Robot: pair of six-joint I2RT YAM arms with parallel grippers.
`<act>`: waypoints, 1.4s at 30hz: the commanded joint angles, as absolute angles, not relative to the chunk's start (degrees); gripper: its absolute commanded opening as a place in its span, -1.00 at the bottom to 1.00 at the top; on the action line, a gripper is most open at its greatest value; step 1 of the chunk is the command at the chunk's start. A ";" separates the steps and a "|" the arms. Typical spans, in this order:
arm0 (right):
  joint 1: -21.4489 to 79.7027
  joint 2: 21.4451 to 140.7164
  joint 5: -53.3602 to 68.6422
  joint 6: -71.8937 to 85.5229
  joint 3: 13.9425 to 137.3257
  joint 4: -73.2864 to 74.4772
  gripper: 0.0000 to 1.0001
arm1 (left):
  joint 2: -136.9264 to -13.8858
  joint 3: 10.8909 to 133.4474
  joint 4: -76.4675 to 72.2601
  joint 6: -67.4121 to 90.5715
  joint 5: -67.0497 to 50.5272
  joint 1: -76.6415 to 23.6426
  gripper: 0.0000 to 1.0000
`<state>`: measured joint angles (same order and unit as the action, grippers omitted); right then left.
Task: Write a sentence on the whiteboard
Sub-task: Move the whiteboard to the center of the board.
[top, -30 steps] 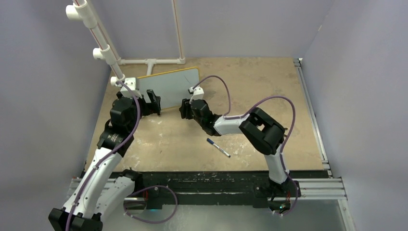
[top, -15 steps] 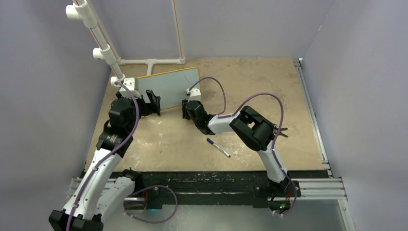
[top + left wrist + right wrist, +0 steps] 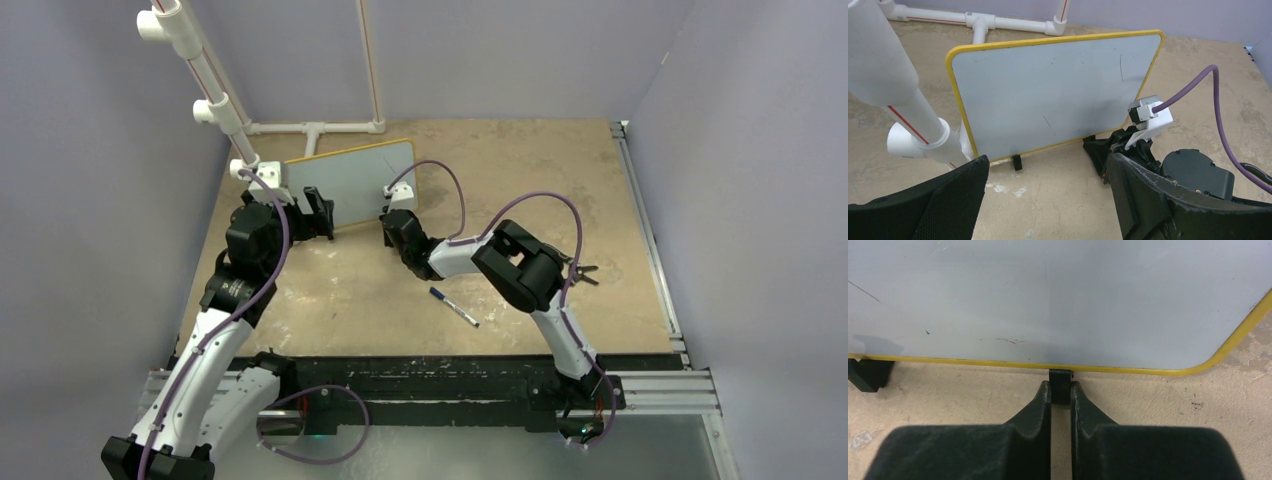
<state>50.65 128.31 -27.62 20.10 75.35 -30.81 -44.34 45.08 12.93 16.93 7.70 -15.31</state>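
Observation:
The whiteboard [image 3: 350,178] stands upright at the back left, with a yellow frame and a blank face showing only faint stray marks. No blue sentence shows on it in any view [image 3: 1053,95] [image 3: 1058,300]. My right gripper [image 3: 392,224] [image 3: 1060,391] is at the board's lower right edge, shut on its right black foot [image 3: 1060,381]. My left gripper [image 3: 318,214] [image 3: 1048,192] is open and empty just in front of the board's lower left part. A blue-capped marker [image 3: 454,307] lies on the table, apart from both grippers.
A white PVC pipe frame [image 3: 200,85] [image 3: 893,85] rises beside the board's left edge and runs along the back wall. The board's left foot [image 3: 1017,162] rests on the table. Purple cables loop over the right arm [image 3: 520,265].
My right gripper has moved a little up and left to the board's bottom edge, and the arm's elbow swung left. The left arm and the marker have not moved.

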 commanded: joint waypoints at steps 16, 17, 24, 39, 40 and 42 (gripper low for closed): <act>50.98 110.33 -32.95 25.12 51.14 -30.13 -1.00 | -44.37 43.69 8.53 16.34 -1.11 -14.85 0.74; 50.98 109.38 -33.30 25.60 49.60 -29.91 -1.00 | -44.50 43.62 8.45 16.35 -1.19 -14.85 0.74; 50.98 103.13 -34.96 29.35 41.02 -28.11 -1.00 | -45.06 43.68 8.35 16.26 -1.73 -14.82 0.74; 51.57 84.14 -30.80 28.30 33.73 -18.81 -0.01 | -48.00 43.61 8.26 16.30 -4.48 -14.85 0.75; 51.59 82.07 -29.06 27.93 33.14 -17.91 0.04 | -48.19 43.52 8.22 16.22 -4.80 -14.85 0.75; 51.68 78.35 -24.51 27.13 32.51 -15.26 0.07 | -48.67 43.59 8.24 16.02 -5.46 -14.85 0.75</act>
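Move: Between the right fingers, already shut, is the whiteboard's right foot; the free middle-of-table spot where that foot is to go lies about 11 cm back and 15 cm right at the same height. The whiteboard's middle is some 7 cm left, 2 cm ahead and 8 cm up, its left foot 15 cm left and 4 cm back, the pen about 23 cm back and 15 cm right. From the left hand that spot is roughly 29 cm right, 1 cm ahead and 25 cm below. Dragging the whiteboard by its pinched right foot, the right hand travels almost level some 15 cm right and 11 cm back to the middle of the table, turning slightly clockwise; there the fingers open and let go of the foot, and the hand rises about 4 cm. The open left hand drifts 3 to 4 cm right and a little down, turning about 10 degrees clockwise. ##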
